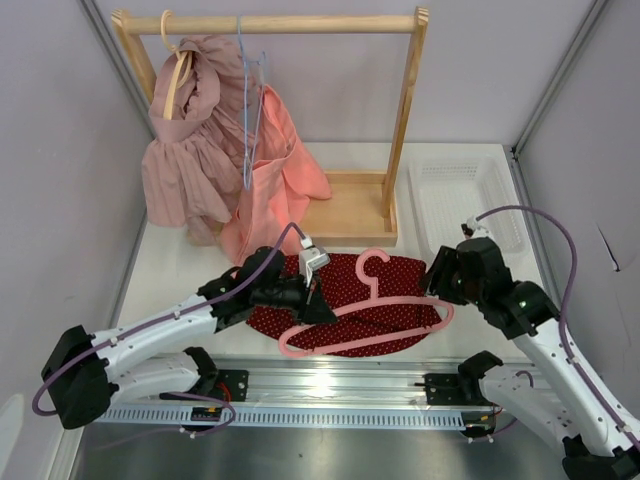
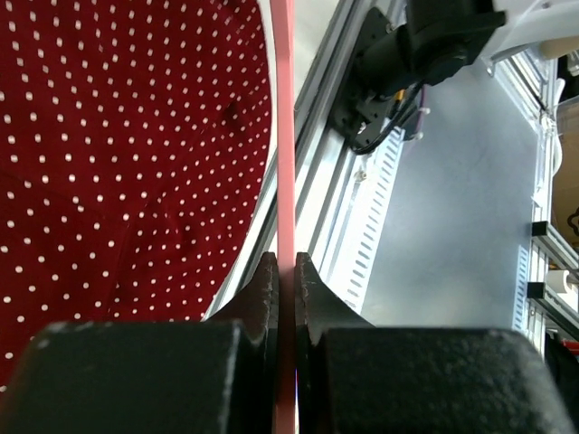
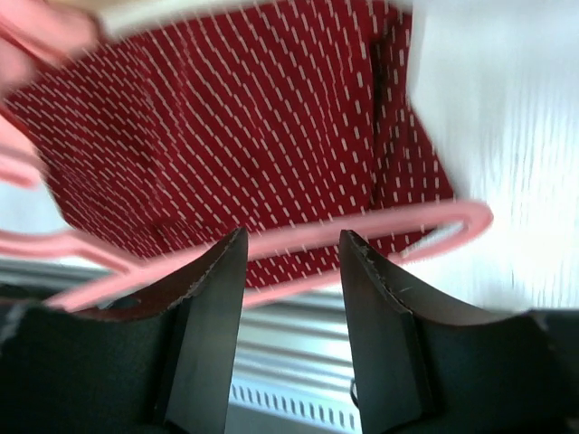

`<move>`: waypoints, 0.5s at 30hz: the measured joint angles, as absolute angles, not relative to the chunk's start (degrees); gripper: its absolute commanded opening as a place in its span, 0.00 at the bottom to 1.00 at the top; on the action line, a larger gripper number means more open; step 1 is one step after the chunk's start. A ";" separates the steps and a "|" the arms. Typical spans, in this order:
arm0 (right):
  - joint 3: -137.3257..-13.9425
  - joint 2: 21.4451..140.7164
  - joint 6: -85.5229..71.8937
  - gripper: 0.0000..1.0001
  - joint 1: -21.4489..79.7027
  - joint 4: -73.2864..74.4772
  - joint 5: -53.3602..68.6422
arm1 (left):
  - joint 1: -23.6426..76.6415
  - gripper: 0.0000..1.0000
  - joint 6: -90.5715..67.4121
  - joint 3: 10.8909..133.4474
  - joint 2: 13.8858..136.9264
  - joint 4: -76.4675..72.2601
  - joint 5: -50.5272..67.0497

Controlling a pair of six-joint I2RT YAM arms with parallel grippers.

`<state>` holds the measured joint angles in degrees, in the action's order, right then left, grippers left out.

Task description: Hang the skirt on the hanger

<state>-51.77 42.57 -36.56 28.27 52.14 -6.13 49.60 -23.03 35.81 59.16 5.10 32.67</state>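
The dark red polka-dot skirt (image 1: 352,302) lies flat on the table near the front edge. The pink hanger (image 1: 372,325) lies over it, hook toward the rack. My left gripper (image 1: 318,303) is shut on the hanger's left arm; in the left wrist view the pink bar (image 2: 284,136) runs between the closed fingers (image 2: 264,289), with the skirt (image 2: 127,154) to the left. My right gripper (image 1: 438,283) is open beside the hanger's right end; in the right wrist view the hanger (image 3: 380,231) passes in front of the open jaws above the skirt (image 3: 235,117).
A wooden rack (image 1: 270,24) at the back holds a mauve ruffled garment (image 1: 185,140) on a wooden hanger and a salmon garment (image 1: 275,175) on a blue wire hanger (image 1: 247,100). A white basket (image 1: 462,200) stands at the right. A metal rail (image 1: 330,385) runs along the front edge.
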 measured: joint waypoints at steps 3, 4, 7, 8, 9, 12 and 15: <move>-47.24 41.60 -38.87 0.50 30.76 52.01 -6.35 | 49.60 0.00 -23.53 33.95 60.20 3.33 31.97; -45.32 41.23 -40.25 0.50 32.10 51.59 -6.76 | 49.60 0.00 -23.81 33.39 60.71 2.48 31.90; -41.69 40.82 -42.89 0.49 35.73 51.09 -7.70 | 49.60 0.00 -24.47 32.03 62.41 0.05 31.62; -40.53 40.88 -43.94 0.49 37.08 50.85 -8.12 | 49.60 0.00 -24.64 31.62 62.89 -0.71 31.57; -39.70 40.97 -44.75 0.49 38.20 50.65 -8.47 | 49.60 0.00 -24.77 31.29 63.31 -1.45 31.48; -36.91 41.12 -47.83 0.49 41.74 49.15 -9.91 | 49.60 0.00 -25.10 30.55 64.25 -3.18 31.05; -34.11 41.50 -50.22 0.50 44.25 47.66 -10.81 | 49.60 0.00 -25.12 29.78 64.53 -4.62 30.15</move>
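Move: The right end of the hanger's lower bar is about 5 cm back from the right hand, 2 cm to its left and some 10 cm below it. From that hand the hanger's hook is roughly 14 cm ahead, 15 cm left and 6 cm lower. The left hand, already gripping the hanger's left end, has the flat skirt's middle about 13 cm ahead, 5 cm right and 15 cm below. The bar's right end is some 27 cm to its right, 3 cm ahead and 7 cm lower. The hanger, still pinched at its left end, is lowered about 4 cm by the left hand towards the skirt. Meanwhile the right hand drops quickly, some 10 cm, also drawing back and a little left towards the right part of the lower bar. It tips about 10 degrees further down, fingers staying half open; whether they touch the bar can't be seen. ##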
